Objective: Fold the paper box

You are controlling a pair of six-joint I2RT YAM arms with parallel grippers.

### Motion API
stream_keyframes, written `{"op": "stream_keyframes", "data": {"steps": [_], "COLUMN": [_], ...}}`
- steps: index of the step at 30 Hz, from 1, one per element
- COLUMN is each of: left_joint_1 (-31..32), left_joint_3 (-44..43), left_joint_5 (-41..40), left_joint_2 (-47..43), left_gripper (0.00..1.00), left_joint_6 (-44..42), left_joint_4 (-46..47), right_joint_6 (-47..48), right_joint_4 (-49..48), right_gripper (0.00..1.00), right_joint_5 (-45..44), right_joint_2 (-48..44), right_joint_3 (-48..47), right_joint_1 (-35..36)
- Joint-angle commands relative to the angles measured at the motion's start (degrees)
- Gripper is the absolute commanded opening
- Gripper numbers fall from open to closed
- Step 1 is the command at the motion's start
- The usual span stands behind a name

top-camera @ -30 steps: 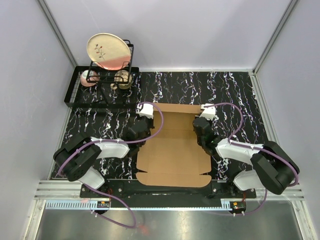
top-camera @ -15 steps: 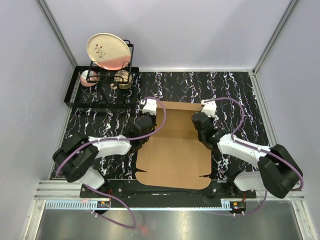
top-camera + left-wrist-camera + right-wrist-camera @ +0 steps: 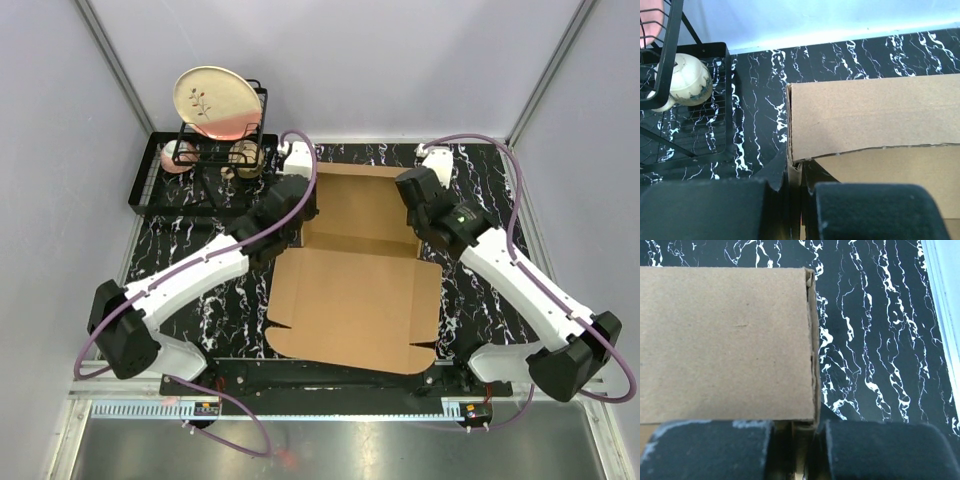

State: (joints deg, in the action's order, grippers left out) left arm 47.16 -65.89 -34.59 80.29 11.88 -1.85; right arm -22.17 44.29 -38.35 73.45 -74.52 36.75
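Observation:
The paper box (image 3: 355, 300) is a brown cardboard sheet on the black marbled table. Its far panel (image 3: 362, 205) is raised between the two arms, and the wide near panel lies flat with its flaps spread. My left gripper (image 3: 298, 200) is shut on the box's upright left side wall at the far left corner. In the left wrist view the thin cardboard edge (image 3: 794, 172) sits pinched between the dark fingers (image 3: 799, 176). My right gripper (image 3: 415, 195) is shut on the right side wall, and its wrist view shows that wall (image 3: 810, 365) running down into the closed fingers (image 3: 799, 429).
A black wire dish rack (image 3: 165, 195) stands at the far left, holding a cream plate (image 3: 215, 100) and small cups (image 3: 245, 157). It is close to the left gripper, and a white cup (image 3: 682, 82) shows inside it. Grey walls enclose the table on three sides.
Both arms have stretched away from their bases, carrying the box's far end toward the back wall. The sheet has kept its near end in about the same place, and its far panel now stands higher.

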Motion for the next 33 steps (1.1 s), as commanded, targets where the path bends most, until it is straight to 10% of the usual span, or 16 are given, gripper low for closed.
{"op": "stream_keyframes", "data": {"steps": [1,11,16,27,33], "left_joint_1": [2.68,-0.13,-0.4,-0.13,-0.13], "left_joint_3": [-9.16,-10.24,-7.33,-9.25,-14.0], "left_joint_5": [17.79,36.94,38.11,29.58,29.67], "left_joint_2": [1.53,11.36,19.01,14.02,15.15], "left_gripper": [0.0,0.0,0.0,0.53,0.58], "left_joint_6": [2.18,5.78,7.98,7.37,4.73], "left_joint_4": [-18.33,-28.48,-27.68,-25.57,-29.26], "right_joint_6": [1.08,3.19,2.66,3.27,5.47], "right_joint_4": [9.22,9.5,7.65,11.25,11.96], "right_gripper": [0.0,0.02,0.51,0.78,0.88], "right_joint_5": [14.78,29.46,26.86,14.88,14.27], "right_joint_2": [2.83,7.84,9.87,4.25,7.49], "right_joint_3": [-6.6,3.58,7.2,-1.76,-1.86], "right_joint_1": [1.74,-1.15,-1.68,-1.68,-1.6]}}
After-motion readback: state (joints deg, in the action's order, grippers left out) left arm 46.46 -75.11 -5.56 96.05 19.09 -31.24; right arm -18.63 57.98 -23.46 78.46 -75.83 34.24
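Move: The back wall of the paper box is already pinched at its two top corners and held up. The table spot it goes down to lies roughly 25 cm below the left hand, 8 back and 3 right, and some 23 cm below the right hand, 8 back and straight in line. The front panel hangs about 18 back, 9 right and 18 below the left hand; the black rack stands 12 ahead and 20 left, 20 lower. Fast down and back, both hands bring the box to the table, the left sinking about 21 cm and the right 15, both tipping their fingers steeply downward. The right opens wide and the left past half, letting go of the back wall's corners; then both climb some 7–9 cm and level partly, the right also reaching forward again and the left easing rightward. ##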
